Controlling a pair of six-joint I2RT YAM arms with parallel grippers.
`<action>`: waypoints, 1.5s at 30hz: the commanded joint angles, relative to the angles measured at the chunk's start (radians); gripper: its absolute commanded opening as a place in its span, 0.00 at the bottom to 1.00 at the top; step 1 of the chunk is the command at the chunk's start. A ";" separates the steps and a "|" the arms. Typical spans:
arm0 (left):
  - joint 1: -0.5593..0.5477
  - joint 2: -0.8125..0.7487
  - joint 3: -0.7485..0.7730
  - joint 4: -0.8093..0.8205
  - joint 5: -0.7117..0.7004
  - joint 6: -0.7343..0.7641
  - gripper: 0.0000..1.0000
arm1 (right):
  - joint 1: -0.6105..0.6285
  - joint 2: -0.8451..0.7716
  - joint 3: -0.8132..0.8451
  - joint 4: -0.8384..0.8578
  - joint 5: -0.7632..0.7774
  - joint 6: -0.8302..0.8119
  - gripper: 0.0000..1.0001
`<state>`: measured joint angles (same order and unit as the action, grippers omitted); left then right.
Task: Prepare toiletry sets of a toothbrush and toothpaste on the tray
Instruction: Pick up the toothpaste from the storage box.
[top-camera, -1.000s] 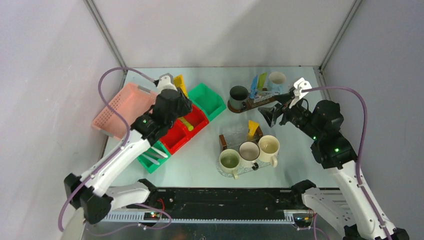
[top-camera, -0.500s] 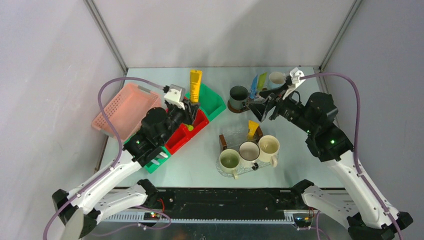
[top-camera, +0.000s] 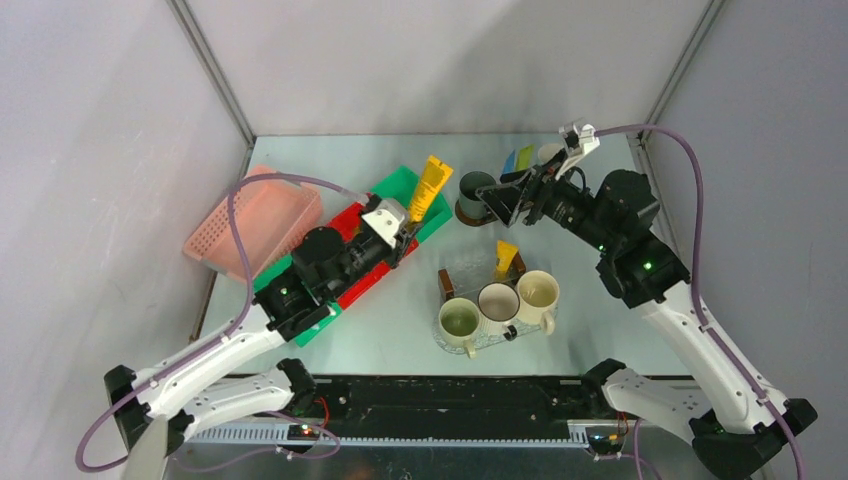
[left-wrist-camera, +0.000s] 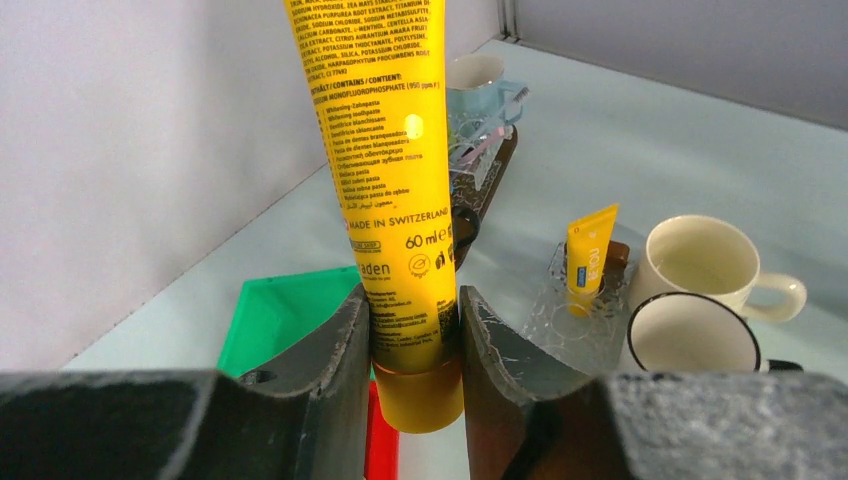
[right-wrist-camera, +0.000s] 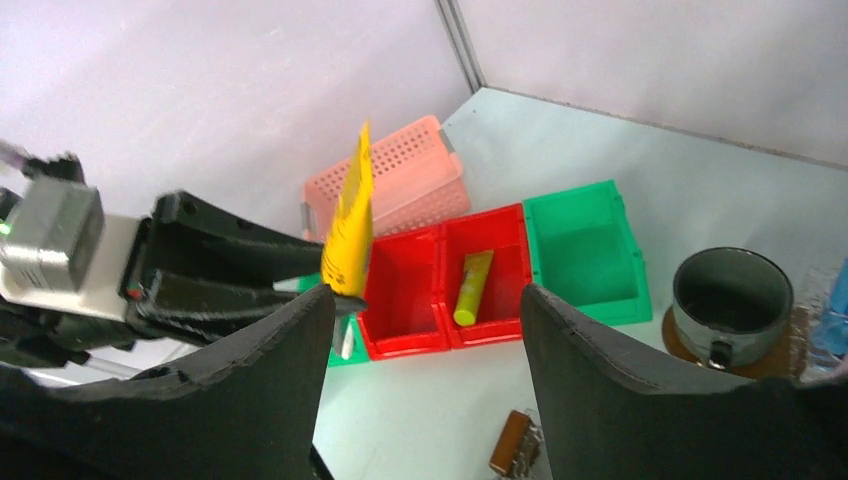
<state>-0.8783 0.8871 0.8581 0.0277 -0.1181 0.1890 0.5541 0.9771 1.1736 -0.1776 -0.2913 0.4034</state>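
Note:
My left gripper (top-camera: 408, 228) is shut on the cap end of a yellow toothpaste tube (top-camera: 429, 187), held tilted above the green bin (top-camera: 425, 215). In the left wrist view the tube (left-wrist-camera: 385, 150) stands upright between my fingers (left-wrist-camera: 330, 350). The near tray (top-camera: 468, 272) holds three mugs (top-camera: 498, 300) and a small yellow tube (top-camera: 506, 260). My right gripper (top-camera: 503, 203) hovers open and empty by the dark mug (top-camera: 476, 187) on the far tray (top-camera: 468, 215). A slim pale toothbrush end (right-wrist-camera: 346, 340) shows in the near green bin.
Red bins (right-wrist-camera: 440, 270) hold a yellow-green tube (right-wrist-camera: 472, 287). A pink basket (top-camera: 250, 215) sits at the left. Blue and green tubes (top-camera: 516, 160) and a pale mug (top-camera: 549, 153) stand on the far tray, close behind my right arm.
My left arm has swung the yellow tube rightward and higher, still over the bins. My right gripper has moved left over the far tray, its jaws a little narrower.

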 joint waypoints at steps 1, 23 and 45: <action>-0.044 0.022 0.031 0.042 0.001 0.125 0.00 | 0.008 0.018 0.047 0.105 -0.014 0.074 0.70; -0.114 0.109 0.067 0.091 -0.029 0.220 0.00 | 0.020 0.163 0.047 0.199 -0.084 0.166 0.50; -0.115 0.124 0.019 0.121 -0.087 0.171 0.66 | 0.013 0.099 0.046 0.104 -0.067 -0.102 0.00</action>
<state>-0.9901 1.0313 0.8772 0.0856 -0.1623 0.3813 0.5682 1.1137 1.1847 -0.0566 -0.3733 0.4122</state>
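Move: The toothpaste stands nearly upright with its cap in the left fingers. Its middle is about 10 cm left of the right hand, 2 cm ahead and 2 cm lower. From the left hand, the right gripper is some 11 cm to the right, 1 cm ahead and 7 cm higher. Far below, the dark mug is 10 cm ahead and 1 cm right of the right hand; the yellow tube on the tray is 2 cm back and 6 cm right of it. The right fingers shut on the flat upper end of the toothpaste, and the left fingers then open off its cap end. To meet, the right hand goes about 4 cm left and 2 cm forward, rising a little, then dipping, and backs off slightly once shut. The left hand brings the tube roughly 4 cm right and 3 cm down, tilting it some 10 degrees towards the right hand. ##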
